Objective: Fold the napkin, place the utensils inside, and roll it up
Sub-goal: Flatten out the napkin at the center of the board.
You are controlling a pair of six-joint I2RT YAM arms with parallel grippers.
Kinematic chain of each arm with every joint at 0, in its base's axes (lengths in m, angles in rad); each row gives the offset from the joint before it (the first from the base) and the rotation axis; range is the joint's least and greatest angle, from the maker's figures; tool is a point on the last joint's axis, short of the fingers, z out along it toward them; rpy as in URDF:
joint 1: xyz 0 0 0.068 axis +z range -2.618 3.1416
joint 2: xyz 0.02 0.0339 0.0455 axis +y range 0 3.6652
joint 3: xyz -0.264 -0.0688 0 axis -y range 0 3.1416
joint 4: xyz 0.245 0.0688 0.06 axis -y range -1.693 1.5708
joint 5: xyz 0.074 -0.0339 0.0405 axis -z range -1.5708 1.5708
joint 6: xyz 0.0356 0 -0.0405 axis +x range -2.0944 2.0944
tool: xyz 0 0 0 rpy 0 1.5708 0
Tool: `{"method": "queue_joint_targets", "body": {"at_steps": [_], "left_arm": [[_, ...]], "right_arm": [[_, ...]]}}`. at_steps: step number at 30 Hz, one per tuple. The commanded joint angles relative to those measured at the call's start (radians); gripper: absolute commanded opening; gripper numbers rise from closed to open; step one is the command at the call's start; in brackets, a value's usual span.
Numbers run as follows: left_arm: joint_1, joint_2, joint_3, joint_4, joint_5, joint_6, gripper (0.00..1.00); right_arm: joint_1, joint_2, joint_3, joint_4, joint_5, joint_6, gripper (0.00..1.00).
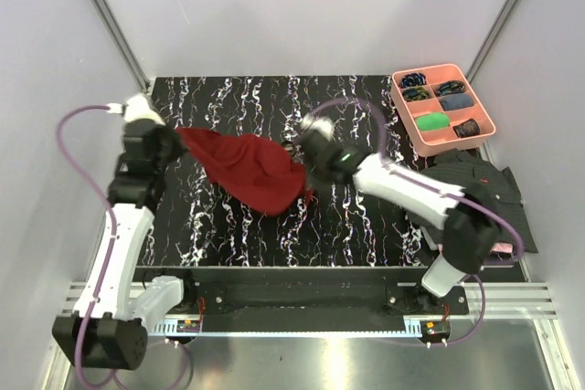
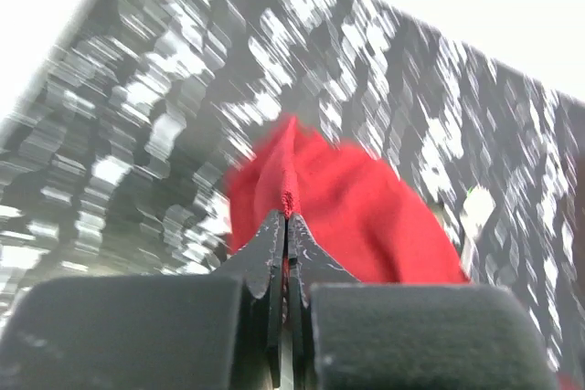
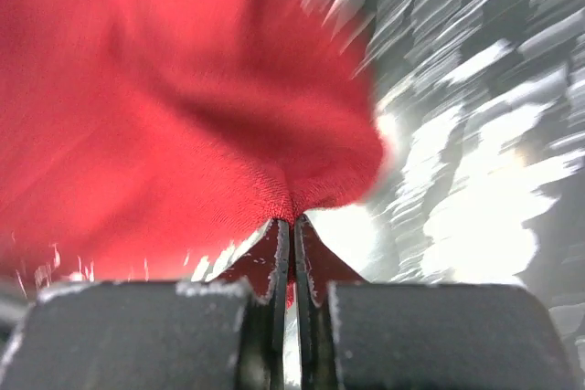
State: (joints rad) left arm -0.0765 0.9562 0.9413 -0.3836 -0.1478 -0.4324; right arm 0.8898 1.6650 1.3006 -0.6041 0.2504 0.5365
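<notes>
The dark red napkin [image 1: 247, 169] hangs bunched between the two arms over the black marbled table [image 1: 366, 226]. My left gripper [image 1: 174, 142] is shut on the napkin's left corner; in the left wrist view the cloth [image 2: 366, 216] is pinched at the jaw tips of that gripper [image 2: 288, 216]. My right gripper [image 1: 306, 163] is shut on the napkin's right edge, and the right wrist view shows the red fabric [image 3: 164, 107] gathered into the closed tips of that gripper [image 3: 294, 219]. A light-coloured utensil is visible beside the napkin in the left wrist view.
A pink divided tray [image 1: 442, 104] with small coloured items stands at the back right. A dark grey bag [image 1: 484, 189] lies at the table's right edge, partly under the right arm. White walls and metal posts enclose the table.
</notes>
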Motion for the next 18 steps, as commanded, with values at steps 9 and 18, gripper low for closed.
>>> {"method": "queue_joint_targets", "body": {"at_steps": [9,18], "left_arm": [[0.136,-0.025,0.041,-0.101,-0.004,0.179,0.0],[0.136,-0.013,-0.068,-0.086,0.105,0.169,0.0]], "right_arm": [[-0.377,-0.063,0.164,-0.074,0.02,-0.254,0.06],[-0.379,-0.146,-0.151,-0.068,-0.161,-0.11,0.41]]}}
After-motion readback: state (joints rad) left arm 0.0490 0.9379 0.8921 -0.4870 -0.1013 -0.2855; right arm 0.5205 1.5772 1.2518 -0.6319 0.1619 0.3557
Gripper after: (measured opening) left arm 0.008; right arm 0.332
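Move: In the left hand a napkin corner is still pinched, and the board's centre lies about 22 cm to its right, 7 cm back and 25 cm below. The right hand holds the napkin's other end, with the board's centre roughly 7 cm to its left, 2 cm ahead and 11 cm down. From the right hand the fork lies about 5 cm ahead, the spoon 5 cm ahead and 4 cm left, and the orange tray some 18 cm ahead and 34 cm right. Swinging its napkin end forward, right and up, about 12 cm each way, the right hand stretches the cloth away from the left hand, then drops some 10 cm and draws back about 5 while its fingers start to open. The left hand keeps its pinch, going about 4 cm left and up, then sinking 8 cm as it tips down. ##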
